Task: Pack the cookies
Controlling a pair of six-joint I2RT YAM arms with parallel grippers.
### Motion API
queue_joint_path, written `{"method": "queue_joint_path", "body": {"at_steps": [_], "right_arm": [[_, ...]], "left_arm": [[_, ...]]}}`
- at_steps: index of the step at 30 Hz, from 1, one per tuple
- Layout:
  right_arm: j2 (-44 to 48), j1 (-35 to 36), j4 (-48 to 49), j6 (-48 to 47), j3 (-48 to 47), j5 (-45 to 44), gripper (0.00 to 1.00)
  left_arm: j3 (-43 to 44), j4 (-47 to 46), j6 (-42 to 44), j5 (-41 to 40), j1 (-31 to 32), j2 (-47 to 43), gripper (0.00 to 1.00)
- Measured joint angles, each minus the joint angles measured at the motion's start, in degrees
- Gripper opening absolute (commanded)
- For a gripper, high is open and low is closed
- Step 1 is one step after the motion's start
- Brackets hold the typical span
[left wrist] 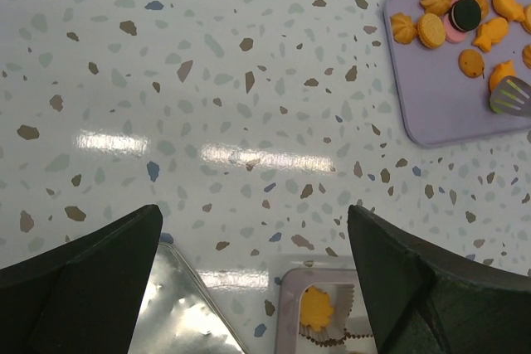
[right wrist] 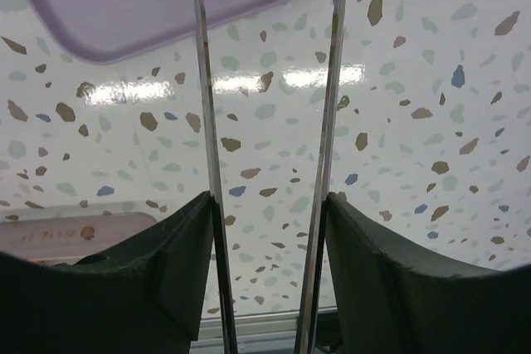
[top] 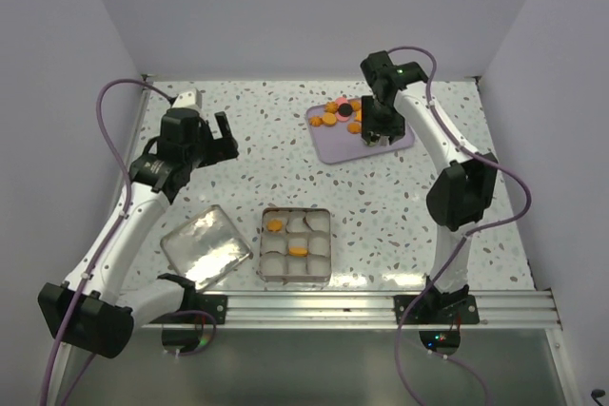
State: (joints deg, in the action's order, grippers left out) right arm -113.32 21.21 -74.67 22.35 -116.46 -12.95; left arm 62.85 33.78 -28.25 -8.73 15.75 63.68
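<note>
Several cookies [top: 335, 113] [left wrist: 431, 29], mostly orange with one dark and two pink, lie on a lilac tray [top: 347, 149] [left wrist: 448, 97] at the back of the table. Over the tray's right part, my right gripper [top: 379, 130] [right wrist: 265, 205] holds metal tongs [right wrist: 205, 80], whose tips [left wrist: 510, 95] hang just above the tray near an orange cookie. A square tin [top: 324, 278] [left wrist: 292, 312] with white paper cups stands at the front centre and holds two orange cookies [top: 275, 225] [left wrist: 317, 306]. My left gripper [top: 214, 140] [left wrist: 253, 221] hovers open and empty over the table's left.
The tin's shiny lid [top: 205, 246] [left wrist: 178, 312] lies flat left of the tin. A metal rail [top: 381, 306] runs along the table's near edge. Walls close in the left, right and back sides. A corner of the tin [right wrist: 75, 230] shows low in the right wrist view.
</note>
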Motion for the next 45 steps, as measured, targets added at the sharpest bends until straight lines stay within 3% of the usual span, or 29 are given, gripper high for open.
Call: {"method": "queue_joint_path", "body": {"at_steps": [9,23,29,40,45], "right_arm": [[-6.0,-1.4,2.1,-1.0,-1.3,2.0,0.55],[-7.1,-3.5,2.8,-1.8,-1.8,4.2,0.36],[-5.8,-3.5,2.8,-1.8,-0.2,5.2,0.36],[6.2,-2.5,1.6,-0.9,0.9,10.0,0.35],[17.6,3.3,1.9,0.6,7.5,13.0,0.35]], "left_arm": [[0.0,-0.2,0.9,-0.5,0.0,1.8,1.0],[1.9,-0.4,1.4,-0.9,0.0,5.1,1.0],[2.7,-0.9,1.4,-0.6,0.0,6.3,1.0],[3.0,-1.2,0.9,-0.1,0.0,6.2,1.0],[2.1,-1.7,0.2,0.9,0.0,4.5,1.0]]}}
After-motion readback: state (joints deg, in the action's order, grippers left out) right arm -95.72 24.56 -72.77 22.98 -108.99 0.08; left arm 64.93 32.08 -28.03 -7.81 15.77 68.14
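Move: Beneath and just beyond the tongs in the right hand, the green cookie sits on the purple tray, some 6 cm ahead, 2 cm right and 16 cm below. An orange fish cookie lies 3 cm beyond the green cookie; a small round orange cookie is 5 cm left of the green cookie and 3 cm farther out, and a swirled one is 5 cm right and 5 cm farther. From the left hand, the green cookie lies about 13 cm ahead, 34 cm right and 21 cm below. Sinking some 4 cm and reaching 2–3 cm forward, the right hand brings its held tongs down to the green cookie, then squeezes them so the tips pinch it. Still gripping, it rises about 12 cm, at first almost straight up, then sweeps back and left towards the cookie box, faster and faster, tilting so the tong tips swing left. ##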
